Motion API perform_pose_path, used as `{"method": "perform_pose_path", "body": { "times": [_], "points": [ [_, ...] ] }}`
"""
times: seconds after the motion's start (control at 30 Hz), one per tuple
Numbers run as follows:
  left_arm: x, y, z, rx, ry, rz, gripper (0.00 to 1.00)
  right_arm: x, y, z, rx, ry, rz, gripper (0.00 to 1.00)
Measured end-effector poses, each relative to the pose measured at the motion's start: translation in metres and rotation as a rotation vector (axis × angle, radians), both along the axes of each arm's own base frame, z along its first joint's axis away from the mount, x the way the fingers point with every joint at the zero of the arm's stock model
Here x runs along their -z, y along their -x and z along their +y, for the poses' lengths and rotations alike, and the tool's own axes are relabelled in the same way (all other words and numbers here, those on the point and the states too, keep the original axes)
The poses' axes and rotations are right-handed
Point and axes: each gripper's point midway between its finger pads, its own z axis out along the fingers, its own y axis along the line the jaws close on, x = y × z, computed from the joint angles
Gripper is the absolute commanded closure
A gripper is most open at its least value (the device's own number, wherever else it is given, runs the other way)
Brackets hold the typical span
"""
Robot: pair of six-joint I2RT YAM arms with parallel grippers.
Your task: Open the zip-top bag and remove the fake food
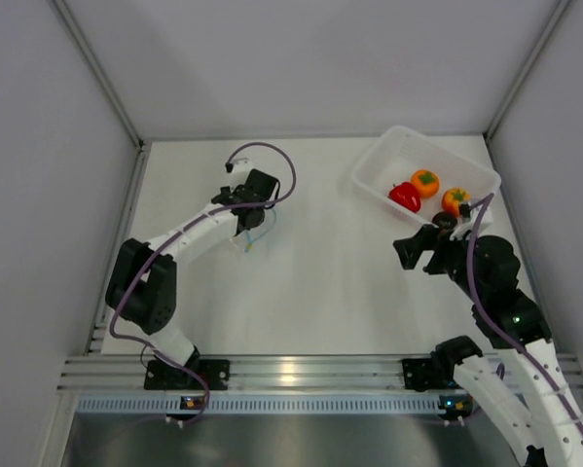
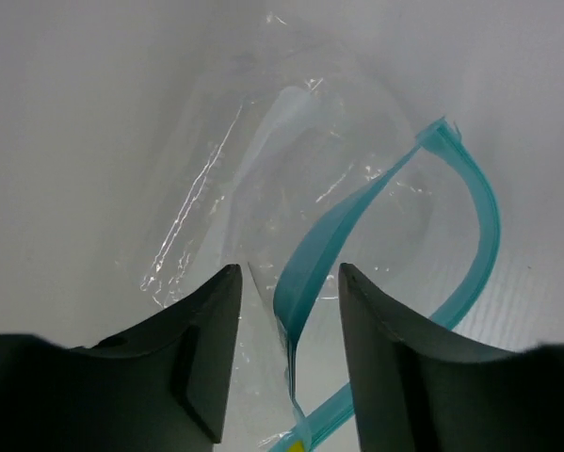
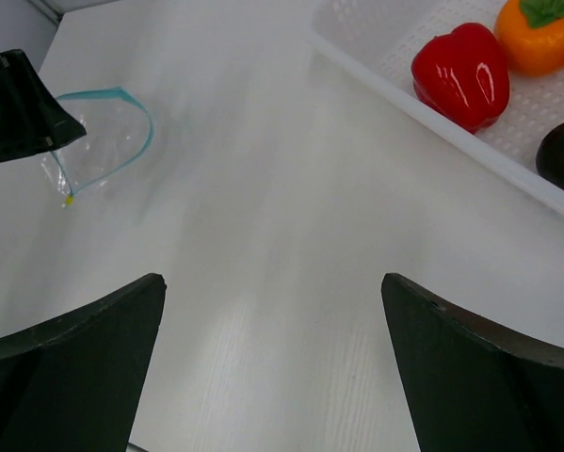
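The zip-top bag [image 2: 263, 169] lies on the white table under my left gripper [image 2: 289, 292]. Its light-blue zip strip [image 2: 338, 235] gapes in a loop, and no food shows inside. One length of strip and film stands between the left jaws, which are apart with a gap on each side. From above, the bag [image 1: 252, 241] sits just below the left gripper [image 1: 244, 226]. The fake food lies in the white tray [image 1: 379, 161]: a red pepper [image 1: 404, 197], two orange fruits [image 1: 425, 182] [image 1: 455, 200] and a dark piece [image 1: 444, 221]. My right gripper [image 3: 272, 292] is wide open over bare table, beside the tray.
Grey walls close the table in at the left, back and right. The tray's rim [image 3: 404, 94] runs diagonally just beyond the right gripper [image 1: 415, 253]. A purple cable loops above the left wrist. An aluminium rail spans the near edge by both arm bases.
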Motion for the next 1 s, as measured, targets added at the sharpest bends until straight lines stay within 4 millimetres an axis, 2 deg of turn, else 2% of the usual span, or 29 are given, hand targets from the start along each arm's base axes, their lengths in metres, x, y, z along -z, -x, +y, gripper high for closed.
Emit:
{"method": "perform_pose_path", "body": {
  "times": [0.03, 0.1, 0.13, 0.17, 0.23, 0.37, 0.5, 0.53, 0.6, 0.8, 0.9, 1.0],
  "points": [
    [0.000, 0.000, -0.004, 0.006, 0.023, 0.001, 0.35, 0.003, 0.000, -0.001, 0.004, 0.004, 0.007, 0.00],
    [-0.001, 0.002, -0.011, 0.026, 0.066, 0.007, 0.28, 0.006, 0.001, -0.003, 0.013, 0.011, 0.021, 0.01],
    [-0.004, 0.003, -0.015, 0.037, 0.092, 0.005, 0.14, 0.007, 0.001, -0.005, 0.024, 0.014, 0.023, 0.01],
    [-0.008, 0.005, -0.018, 0.051, 0.111, 0.001, 0.08, 0.007, 0.000, -0.007, 0.035, 0.018, 0.023, 0.01],
    [-0.023, 0.011, -0.023, 0.070, 0.165, -0.026, 0.02, 0.008, -0.002, -0.012, 0.070, 0.023, 0.025, 0.01],
    [-0.073, 0.033, -0.019, 0.112, 0.261, -0.135, 0.02, 0.007, -0.003, -0.024, 0.128, 0.048, 0.012, 0.01],
    [-0.134, 0.069, 0.001, 0.147, 0.344, -0.313, 0.02, -0.001, 0.004, -0.031, 0.131, 0.075, -0.040, 0.01],
    [-0.142, 0.078, 0.006, 0.155, 0.356, -0.344, 0.02, -0.004, 0.006, -0.032, 0.130, 0.081, -0.049, 0.01],
    [-0.155, 0.098, 0.018, 0.172, 0.374, -0.405, 0.02, -0.011, 0.010, -0.035, 0.130, 0.099, -0.067, 0.01],
    [-0.174, 0.159, 0.052, 0.235, 0.383, -0.528, 0.02, -0.039, 0.016, -0.045, 0.154, 0.133, -0.128, 0.00],
    [-0.189, 0.182, 0.067, 0.261, 0.375, -0.601, 0.02, -0.043, 0.020, -0.050, 0.167, 0.143, -0.140, 0.01],
    [-0.195, 0.195, 0.078, 0.272, 0.345, -0.639, 0.02, -0.044, 0.026, -0.054, 0.171, 0.149, -0.155, 0.01]
  ]
}}
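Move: The emptied zip-top bag is right under the left gripper, its middle about 6 cm below the fingers and level with them, with its blue seal between the half-open tips. From the left hand the tray of fake food is some 46 cm to the right and 6 cm farther out, the red pepper about 41 cm right and 2 cm farther out. For the right hand, the bag is roughly 40 cm left, 15 cm ahead and 19 cm below. Open the left gripper the rest of the way to let go of the bag, easing about 2 cm to the right, then lift away from it, up and back roughly 20 cm each and some 8 cm left, tipping the fingers up towards level. Shift the right gripper, open and empty, about 5 cm right while rising 4. ##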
